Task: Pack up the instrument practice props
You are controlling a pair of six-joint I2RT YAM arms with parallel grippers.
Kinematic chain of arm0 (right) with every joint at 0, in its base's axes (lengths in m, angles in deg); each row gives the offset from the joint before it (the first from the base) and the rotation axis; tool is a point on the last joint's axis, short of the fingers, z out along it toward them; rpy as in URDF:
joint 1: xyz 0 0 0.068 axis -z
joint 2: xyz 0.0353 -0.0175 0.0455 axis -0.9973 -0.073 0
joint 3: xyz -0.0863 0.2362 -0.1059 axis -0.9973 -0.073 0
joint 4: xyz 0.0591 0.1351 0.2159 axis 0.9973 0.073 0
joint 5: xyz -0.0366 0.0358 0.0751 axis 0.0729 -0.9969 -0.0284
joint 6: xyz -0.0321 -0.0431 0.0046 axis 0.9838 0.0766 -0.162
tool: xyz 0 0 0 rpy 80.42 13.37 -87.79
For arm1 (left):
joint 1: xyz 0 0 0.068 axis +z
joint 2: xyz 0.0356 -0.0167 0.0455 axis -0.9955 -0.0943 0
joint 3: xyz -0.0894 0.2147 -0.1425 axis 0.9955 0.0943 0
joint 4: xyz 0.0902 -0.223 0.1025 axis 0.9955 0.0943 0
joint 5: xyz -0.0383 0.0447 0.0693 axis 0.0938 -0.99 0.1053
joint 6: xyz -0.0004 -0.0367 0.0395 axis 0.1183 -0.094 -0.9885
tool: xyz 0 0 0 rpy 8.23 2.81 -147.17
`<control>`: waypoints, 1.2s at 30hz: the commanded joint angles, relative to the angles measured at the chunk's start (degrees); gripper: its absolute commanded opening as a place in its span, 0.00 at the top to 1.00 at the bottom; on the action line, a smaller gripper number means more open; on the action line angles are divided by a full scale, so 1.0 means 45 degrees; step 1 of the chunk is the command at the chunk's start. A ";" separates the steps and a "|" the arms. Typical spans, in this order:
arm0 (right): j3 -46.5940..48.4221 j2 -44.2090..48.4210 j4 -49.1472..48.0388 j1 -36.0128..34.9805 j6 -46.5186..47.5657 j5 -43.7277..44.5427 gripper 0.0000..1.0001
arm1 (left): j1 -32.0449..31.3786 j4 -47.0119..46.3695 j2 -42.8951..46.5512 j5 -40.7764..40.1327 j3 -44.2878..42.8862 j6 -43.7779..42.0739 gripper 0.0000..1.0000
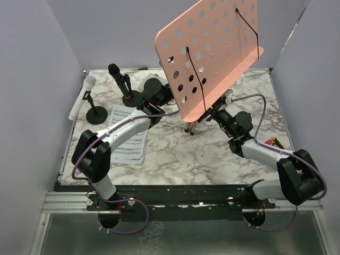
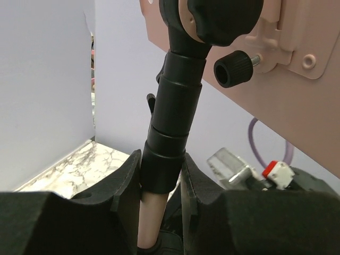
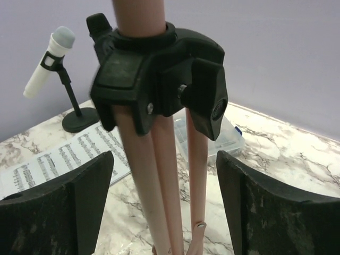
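Observation:
The pink perforated music-sheet board (image 1: 212, 53) stands tilted on its stand near the table's middle. My left gripper (image 2: 162, 186) is shut on the stand's pole (image 2: 172, 127), at the black collar over the pink tube. My right gripper (image 3: 164, 180) is open, with the folded pink legs (image 3: 159, 175) between its fingers and touching neither. The black leg hub (image 3: 154, 74) sits just above. A white microphone (image 1: 82, 98) and a black microphone (image 1: 119, 77) rest in round-based holders (image 1: 96, 114) at the back left. Sheet-music pages (image 1: 127, 141) lie flat by the left arm.
A clear plastic box (image 3: 228, 135) lies on the marble table behind the legs. A small red and yellow object (image 1: 276, 142) lies near the right edge. Purple walls close in the left, back and right sides. A black knob (image 2: 234, 69) sticks out under the board.

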 commanded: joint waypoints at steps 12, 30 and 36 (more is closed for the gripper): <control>0.0348 -0.0011 -0.0413 -0.0028 0.0523 -0.0350 0.55 | -0.0792 -0.0671 -0.0075 -0.1112 -0.2135 0.2491 1.00; 0.0103 0.6844 1.1032 -0.0028 -0.0158 0.3631 0.99 | -0.1162 0.0207 -0.3226 -0.2608 -0.3756 0.4819 1.00; -0.0010 0.7016 1.2943 -0.0028 -0.3103 0.4812 0.99 | -0.1260 0.0207 -0.5121 -0.2781 -0.4080 0.5745 1.00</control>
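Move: The folded legs of the music stand are nearly between my open right fingers, about 2 cm farther ahead and 1 cm to the left at the same height; the stand's black hub is some 6 cm above them. Down on the table, some 25 cm below, the plastic box lies about 22 cm ahead and 18 cm left, and the sheet music about 31 cm left, level with this hand. From my left hand, already on the post, the legs are roughly 15 cm below and 2 cm right. I edge my right hand forward and close it around the folded legs just under the hub, while my left hand keeps its grip on the post. Then I swing the stand away from the sheet music with both hands: each goes about 10 cm right, the right one also back towards my base, and both sink some 6 cm at the end, tipping nearly 30 degrees downward. ##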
